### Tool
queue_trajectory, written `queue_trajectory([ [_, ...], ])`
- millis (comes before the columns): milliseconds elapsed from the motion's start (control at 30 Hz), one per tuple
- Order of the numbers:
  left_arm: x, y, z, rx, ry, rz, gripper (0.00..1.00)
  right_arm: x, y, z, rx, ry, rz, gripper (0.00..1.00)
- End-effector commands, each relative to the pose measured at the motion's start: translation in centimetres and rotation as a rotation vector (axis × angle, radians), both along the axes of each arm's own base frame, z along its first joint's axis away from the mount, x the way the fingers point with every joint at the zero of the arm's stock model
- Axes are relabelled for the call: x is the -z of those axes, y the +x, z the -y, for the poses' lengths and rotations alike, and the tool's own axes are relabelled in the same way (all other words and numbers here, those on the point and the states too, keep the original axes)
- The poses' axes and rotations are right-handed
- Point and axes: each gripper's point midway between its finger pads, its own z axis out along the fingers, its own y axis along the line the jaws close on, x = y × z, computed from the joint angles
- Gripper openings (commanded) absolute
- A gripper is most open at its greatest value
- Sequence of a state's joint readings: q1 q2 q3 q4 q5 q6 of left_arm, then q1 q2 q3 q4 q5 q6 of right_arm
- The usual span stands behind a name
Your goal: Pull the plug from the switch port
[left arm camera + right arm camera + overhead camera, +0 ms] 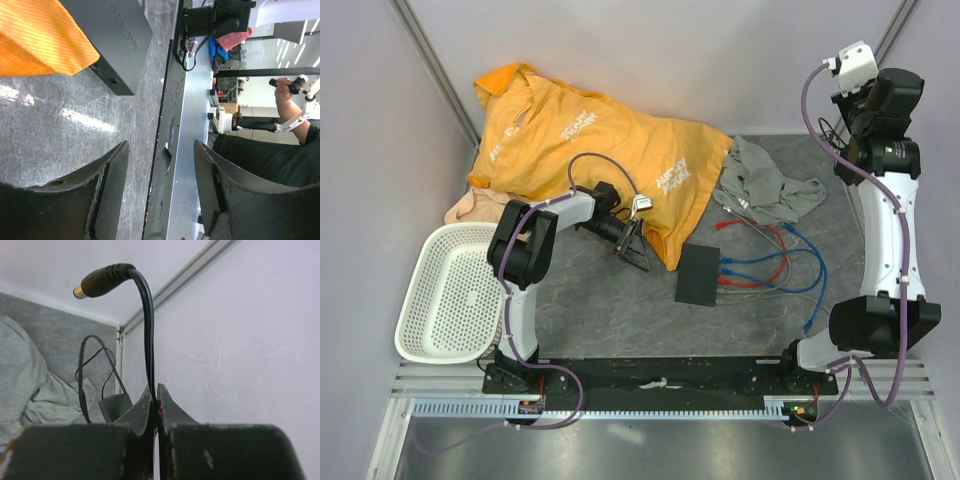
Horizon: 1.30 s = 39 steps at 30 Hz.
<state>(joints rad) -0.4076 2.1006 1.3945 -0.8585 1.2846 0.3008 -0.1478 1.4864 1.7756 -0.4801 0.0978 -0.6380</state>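
The switch is a flat black box [698, 275] lying mid-table. In the left wrist view its edge face [107, 75] shows small sockets, one of them the switch port [114, 81], with nothing in it. The plug [102, 282] is a black barrel plug with a metal tip. It hangs free in the air above my right gripper [156, 387], which is shut on the plug's thin black cable [148, 340], up by the back right corner. My left gripper [160, 145] is open and empty, low over the table just left of the switch [115, 35].
An orange shirt [590, 140] lies at the back left, its hem beside the switch. A grey cloth [765, 185] sits back right. Red and blue network cables [770, 265] run from the switch's right side. A white basket [450, 290] stands far left. A small black power brick [115, 407] lies by the wall.
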Motion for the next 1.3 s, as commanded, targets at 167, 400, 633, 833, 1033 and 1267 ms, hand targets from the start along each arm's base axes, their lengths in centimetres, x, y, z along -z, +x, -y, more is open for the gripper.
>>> queue_trajectory([
  [167,-0.6,-0.2,0.3,0.015,-0.014,0.027,0.61,7.3,1.4,3.9,0.102,-0.031,-0.152,0.00],
  [400,-0.1,-0.5,0.3,0.021,-0.001,0.024,0.61,16.2,-1.9,4.2,0.120,-0.034,-0.337,0.00],
  [633,0.2,-0.9,0.7,0.034,-0.006,0.008,0.61,22.0,-8.0,5.4,0.261,-0.032,-0.463,0.00],
  [833,0.3,-0.8,1.1,0.037,-0.020,-0.015,0.62,25.9,-11.7,7.5,0.432,0.016,-0.526,0.17],
  [1033,0.0,-1.3,1.4,0.065,-0.004,0.066,0.61,23.3,-9.7,1.1,0.113,0.254,-0.493,0.68],
  [1267,-1.3,-2.5,2.0,0.112,0.048,0.190,0.61,20.0,-9.4,-11.0,-0.387,0.418,-0.482,0.85],
])
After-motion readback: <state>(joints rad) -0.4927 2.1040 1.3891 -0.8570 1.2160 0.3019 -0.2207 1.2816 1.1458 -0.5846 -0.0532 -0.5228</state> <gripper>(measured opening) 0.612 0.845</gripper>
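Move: Behind and far below the right hand, which still pinches the unplugged power cord with the black adapter hanging from it, lies the set-down spot, bare table by the right wall: about 12 cm back, 3 cm right, 42 cm down. At table height from that hand, the blue cables are some 18 cm back and 10 left, the grey cloth 8 ahead and 11 left, the switch 20 back and 31 left. From the left hand the spot is about 7 cm ahead, 47 right, 8 below. Lowering the held cord and adapter towards the bare table beside the blue cables, the right hand sinks about 28 cm, then also draws back, drifting right while its fingers tip some 35 degrees further down. Near the bottom it opens wide, lets go of the cord, and lifts away up and left. The empty, open left hand eases back about 2 cm. ##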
